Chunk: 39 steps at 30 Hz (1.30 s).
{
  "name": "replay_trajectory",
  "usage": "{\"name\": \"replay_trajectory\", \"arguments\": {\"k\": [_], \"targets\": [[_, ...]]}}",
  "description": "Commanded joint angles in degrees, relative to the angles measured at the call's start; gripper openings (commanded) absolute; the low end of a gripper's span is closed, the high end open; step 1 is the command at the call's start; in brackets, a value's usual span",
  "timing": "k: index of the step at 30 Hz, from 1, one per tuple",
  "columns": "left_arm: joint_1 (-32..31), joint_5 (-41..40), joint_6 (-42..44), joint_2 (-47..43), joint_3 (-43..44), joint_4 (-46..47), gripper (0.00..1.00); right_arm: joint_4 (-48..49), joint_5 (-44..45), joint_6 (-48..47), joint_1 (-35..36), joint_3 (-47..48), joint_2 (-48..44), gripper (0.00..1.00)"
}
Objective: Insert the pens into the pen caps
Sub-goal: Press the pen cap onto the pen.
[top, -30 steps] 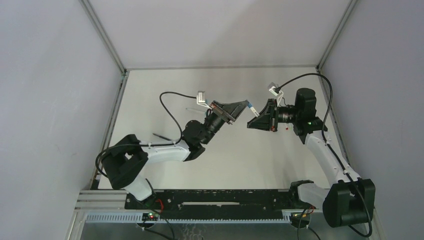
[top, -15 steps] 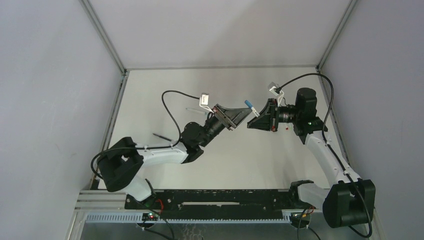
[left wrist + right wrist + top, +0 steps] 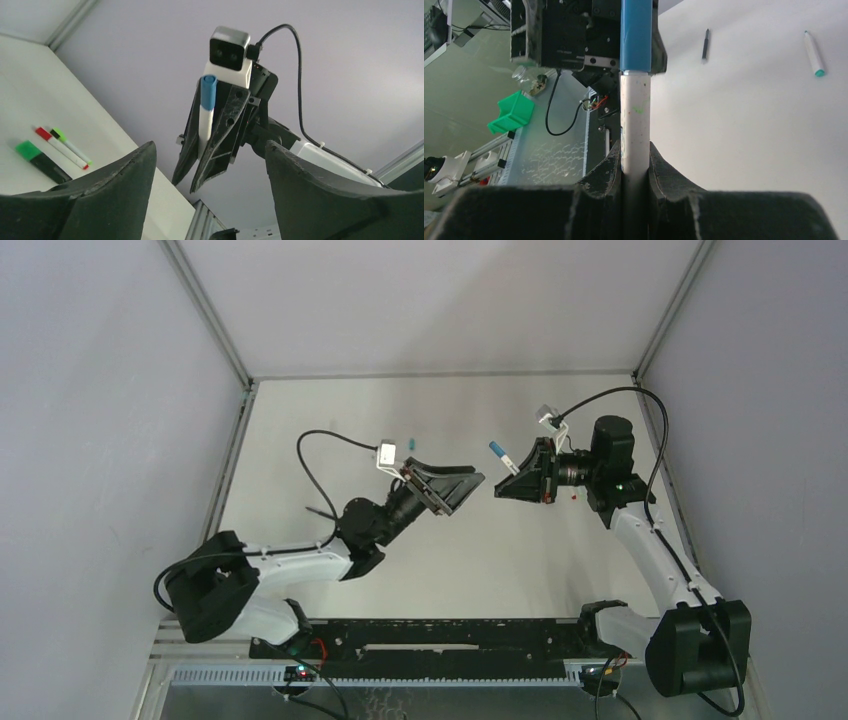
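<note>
My right gripper [image 3: 635, 150] is shut on a white pen [image 3: 635, 115] that wears a blue cap [image 3: 636, 35] on its far end. In the top view this pen [image 3: 503, 456] sticks up and left out of the right gripper [image 3: 502, 488]. My left gripper [image 3: 465, 493] hovers a little to its left, open, apart from the pen. In the left wrist view the left gripper [image 3: 210, 150] has nothing between its wide jaws, and the blue cap [image 3: 208, 90] shows beyond them. A thin black pen [image 3: 705, 45] and a teal-tipped white pen [image 3: 814, 52] lie on the table.
A red-capped pen [image 3: 62, 148], a green-capped pen [image 3: 76, 149] and a black marker with a green cap [image 3: 42, 161] lie together on the table. The grey enclosure walls close in on three sides. A green bin [image 3: 511, 112] sits off the table's near edge.
My left gripper has opened, let go of the blue cap and drawn back to the left. The capped pen stays in the right gripper, which has not moved.
</note>
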Motion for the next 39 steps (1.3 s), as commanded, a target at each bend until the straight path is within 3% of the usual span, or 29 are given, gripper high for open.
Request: {"name": "replay_trajectory", "arguments": {"k": [1,6,10,19,34,39], "targets": [[2.92,4.56,5.26,-1.73,1.62,5.3,0.84,0.71,-2.6,-1.99,0.04,0.5,-1.33,0.0],[5.92,8.27,3.31,1.44,6.51,5.62,0.83,0.47,-3.95,-3.84,0.61,0.5,-1.04,0.0],[6.26,8.86,2.54,4.0,10.64,3.37,0.82,-5.36,-3.81,-7.77,1.46,1.65,-0.59,0.0],[6.1,10.99,-1.62,9.25,15.98,3.32,0.59,-7.09,-2.96,-9.16,2.33,2.17,0.02,0.0],[4.86,11.59,-2.86,10.94,16.75,3.27,0.43,-6.84,-1.67,-8.32,2.44,2.17,0.66,0.0],[4.55,12.1,-3.71,11.75,16.94,3.78,0.26,-6.74,-1.73,-8.12,2.44,2.17,0.71,0.0]]}}
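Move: Some 4 cm ahead of the left hand, 5 cm to its right and 3 cm above it stands the blue pen cap, on a white pen held in the right gripper. The pen's barrel is about 2 cm ahead, 6 cm right and 1 cm up. The finished red pen lies roughly 13 cm ahead and 25 cm right, 30 cm below. From the right hand the cap is about 4 cm ahead, 1 cm left and 4 cm up. Arcing up about 5 cm and forward 3 to 4 cm with a slight swing left, the wide-open left hand then comes right nearly 5 cm and sinks about 2 cm, bringing its tips around the blue cap's end as they close more than halfway. The right hand keeps its grip on the pen and eases back 1.5 cm and down 1 cm. ##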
